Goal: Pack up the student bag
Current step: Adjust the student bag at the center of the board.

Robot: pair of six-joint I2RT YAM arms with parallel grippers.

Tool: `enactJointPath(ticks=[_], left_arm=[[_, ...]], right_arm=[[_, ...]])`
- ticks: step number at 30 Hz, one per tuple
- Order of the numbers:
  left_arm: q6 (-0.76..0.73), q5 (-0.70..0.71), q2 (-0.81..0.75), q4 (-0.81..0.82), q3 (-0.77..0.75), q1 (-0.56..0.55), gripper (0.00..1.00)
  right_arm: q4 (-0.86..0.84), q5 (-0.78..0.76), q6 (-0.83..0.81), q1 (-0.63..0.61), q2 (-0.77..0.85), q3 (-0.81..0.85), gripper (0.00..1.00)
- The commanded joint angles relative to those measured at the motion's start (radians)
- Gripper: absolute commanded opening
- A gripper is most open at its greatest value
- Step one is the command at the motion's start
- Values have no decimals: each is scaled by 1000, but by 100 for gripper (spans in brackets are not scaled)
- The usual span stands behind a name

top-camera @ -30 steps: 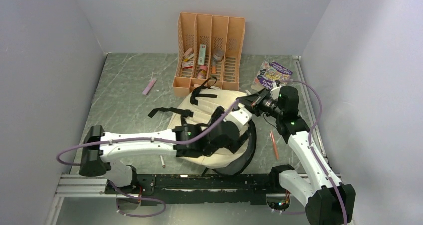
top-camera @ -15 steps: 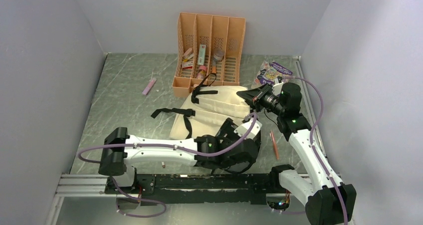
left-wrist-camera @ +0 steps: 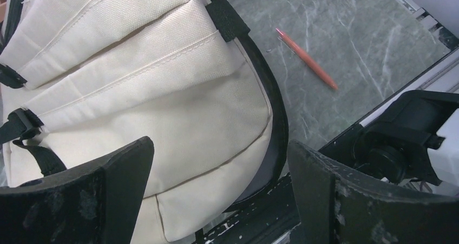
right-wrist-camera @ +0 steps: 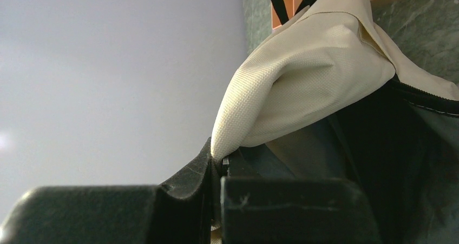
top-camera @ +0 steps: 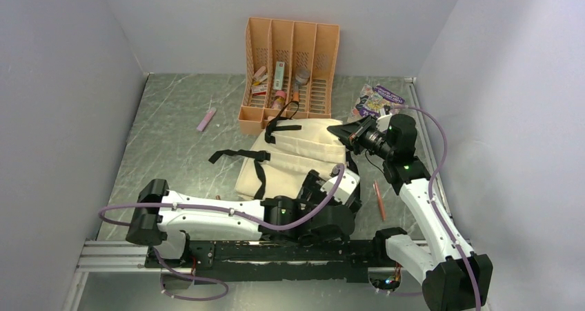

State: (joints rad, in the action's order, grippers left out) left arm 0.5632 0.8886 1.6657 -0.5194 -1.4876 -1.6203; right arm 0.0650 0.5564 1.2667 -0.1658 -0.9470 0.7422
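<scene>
The student bag [top-camera: 293,156], cream fabric with black straps and black zipper trim, lies flat on the table's middle. My right gripper [top-camera: 343,129] is shut on the bag's right edge, pinching a fold of cream cloth [right-wrist-camera: 238,130] by the zipper trim and holding it raised. In the right wrist view the right gripper [right-wrist-camera: 221,165] shows its jaws pressed together on that fold. My left gripper [top-camera: 331,204] hangs open over the bag's near right corner. Seen from the left wrist, the left gripper [left-wrist-camera: 219,200] holds nothing, with the student bag [left-wrist-camera: 151,87] below its wide-spread fingers [left-wrist-camera: 108,195].
A red pen [top-camera: 378,199] lies right of the bag, also in the left wrist view as the red pen [left-wrist-camera: 306,57]. An orange slotted organiser [top-camera: 290,63] with small items stands behind. A colourful booklet [top-camera: 378,103] lies at back right, a pink stick [top-camera: 205,119] at back left. The black rail [top-camera: 276,252] runs along the near edge.
My left arm has swung off the bag's top toward the near right corner. The right gripper has risen slightly with the bag's edge, and the bag now lies flatter.
</scene>
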Motion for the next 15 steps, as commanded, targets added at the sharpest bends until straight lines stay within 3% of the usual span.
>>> enactJointPath(ticks=[1, 12, 15], left_arm=[[14, 29, 65, 5, -33, -8, 97], [-17, 115, 253, -53, -128, -8, 97], [11, 173, 291, -124, -155, -7, 92]], right_arm=[[-93, -19, -1, 2, 17, 45, 0], [-69, -20, -12, 2, 37, 60, 0], [-68, -21, -13, 2, 43, 60, 0]])
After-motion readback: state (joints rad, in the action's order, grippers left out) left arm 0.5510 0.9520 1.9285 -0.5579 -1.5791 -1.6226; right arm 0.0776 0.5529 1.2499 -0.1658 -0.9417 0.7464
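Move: The near right rim of the student bag, below the open left fingers, is roughly level with the left hand fore and aft, about 4 cm to its right and some 13 cm down. The red pen lies about 6 cm ahead of that hand, 18 cm to its right and 20 cm below; the lower black strap buckle is about 12 cm ahead, 22 cm left, 14 cm down. From the right hand, that rim lies around 18 cm back, 2 cm right and 17 cm down. Down, with a smaller drift to the right, the left hand sinks about 7.5 cm towards the bag's near right rim, gathering speed and then easing. It rolls some 10 degrees, its left side rising, with the fingers kept wide open and coming close over the cloth. The right hand stays put, still pinching the lifted upper right edge of the bag. ##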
